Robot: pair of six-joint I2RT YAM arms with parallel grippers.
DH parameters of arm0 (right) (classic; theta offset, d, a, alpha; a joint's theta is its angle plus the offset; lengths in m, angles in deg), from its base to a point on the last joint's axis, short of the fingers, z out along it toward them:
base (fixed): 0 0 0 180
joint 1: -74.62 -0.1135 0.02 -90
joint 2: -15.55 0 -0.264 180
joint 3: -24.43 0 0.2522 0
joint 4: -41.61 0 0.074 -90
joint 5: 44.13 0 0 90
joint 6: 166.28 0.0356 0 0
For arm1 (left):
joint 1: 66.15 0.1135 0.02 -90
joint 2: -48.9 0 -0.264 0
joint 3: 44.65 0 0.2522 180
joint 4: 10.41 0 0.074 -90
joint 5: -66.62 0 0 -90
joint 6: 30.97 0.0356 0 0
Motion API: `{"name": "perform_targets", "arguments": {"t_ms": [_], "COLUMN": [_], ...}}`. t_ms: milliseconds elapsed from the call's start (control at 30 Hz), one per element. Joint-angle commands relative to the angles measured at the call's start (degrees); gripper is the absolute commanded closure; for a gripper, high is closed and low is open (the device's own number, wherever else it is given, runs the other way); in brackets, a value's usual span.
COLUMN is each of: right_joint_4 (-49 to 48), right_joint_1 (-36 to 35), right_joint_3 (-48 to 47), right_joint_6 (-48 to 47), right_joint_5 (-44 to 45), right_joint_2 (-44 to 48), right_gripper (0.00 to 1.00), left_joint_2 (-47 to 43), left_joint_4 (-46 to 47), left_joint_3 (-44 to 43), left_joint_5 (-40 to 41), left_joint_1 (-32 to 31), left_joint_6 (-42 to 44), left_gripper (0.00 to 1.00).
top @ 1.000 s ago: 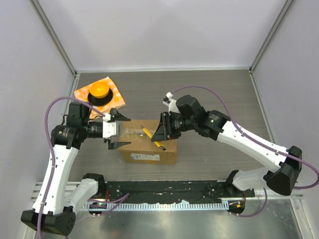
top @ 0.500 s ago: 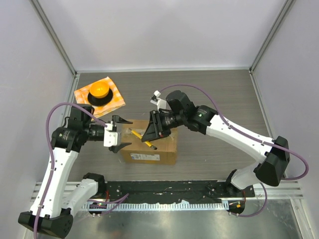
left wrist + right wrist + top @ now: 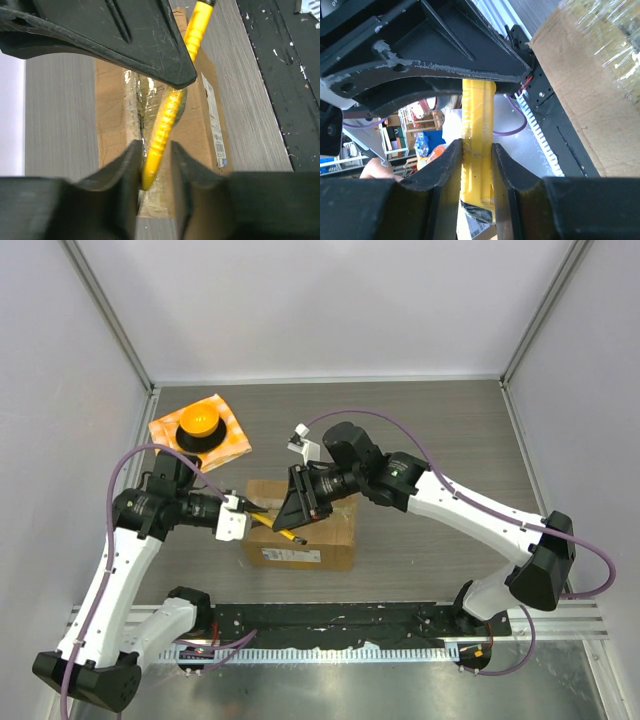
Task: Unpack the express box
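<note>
The express box (image 3: 322, 540), brown cardboard with a taped top seam (image 3: 134, 95) and a white label (image 3: 291, 555) on its near side, lies mid-table. Over it my right gripper (image 3: 291, 516) is shut on a yellow utility knife (image 3: 479, 115) and holds it above the box top (image 3: 590, 100). My left gripper (image 3: 155, 155) faces it from the left, its fingers narrowed around the knife's free end (image 3: 167, 112). That end touches one finger, and a small gap shows at the other. From above, only a bit of the knife (image 3: 286, 534) shows between the two grippers (image 3: 256, 512).
An orange checkered cloth (image 3: 230, 420) with a round orange object on a black base (image 3: 199, 426) lies at the back left. A black rail (image 3: 330, 625) runs along the near edge. Light walls close in the table on the left, back and right.
My right arm has carried the knife leftward over the box. The left gripper's wide-open fingers have narrowed around the knife's free end.
</note>
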Motion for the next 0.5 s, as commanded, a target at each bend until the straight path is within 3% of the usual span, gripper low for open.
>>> {"name": "perform_targets", "arguments": {"t_ms": [0,33,133,200,267,300,333,467], "right_joint_4": [-2.1,-2.0,-1.4,0.5,2.8,6.2,8.2,10.3], "right_joint_1": [-0.4,-0.3,-0.3,-0.3,-0.3,-0.2,-0.2,-0.2], "right_joint_3": [-1.9,-1.9,-2.1,-2.8,-4.9,-6.0,-7.5,-9.4], "right_joint_6": [0.6,0.5,-0.4,-1.9,-5.9,-7.8,-12.6,-21.2], "right_joint_5": [-1.4,-1.1,-0.4,1.0,4.6,6.5,9.2,24.9], "right_joint_2": [0.5,0.6,0.6,0.6,0.6,0.8,1.1,6.3], "right_gripper": [0.99,0.99,0.99,0.99,0.84,0.76,0.61,0.37], "left_joint_2": [0.4,0.5,0.7,0.6,0.6,0.6,0.5,0.5], "left_joint_4": [-2.4,-2.8,-3.6,-3.5,-2.9,-1.8,1.8,8.4], "left_joint_3": [-2.6,-2.8,-2.8,-2.6,-2.2,-2.1,-1.5,-1.3], "left_joint_5": [0.8,0.9,1.1,1.1,0.8,0.6,0.6,-0.6], "left_joint_1": [-0.8,-1.0,-1.5,-1.5,-1.5,-1.5,-1.5,-1.5], "left_joint_6": [1.5,1.5,1.0,-0.7,-3.3,-8.9,-13.2,-28.7], "left_gripper": [0.79,0.89,1.00,1.00,1.00,1.00,1.00,1.00]}}
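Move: The yellow knife, still held by the right hand, has its middle about 5 cm right and 3 cm back of the left hand, at about its height; its left end is already between the open left fingers. The knife's middle lies roughly 2 cm left and 1 cm back of the right hand. From the left hand, the cardboard box's middle is some 7 cm right, 2 cm ahead and 17 cm below. Left fingers shut on the yellow knife's left end, then the right fingers open and draw about 2 cm forward. ##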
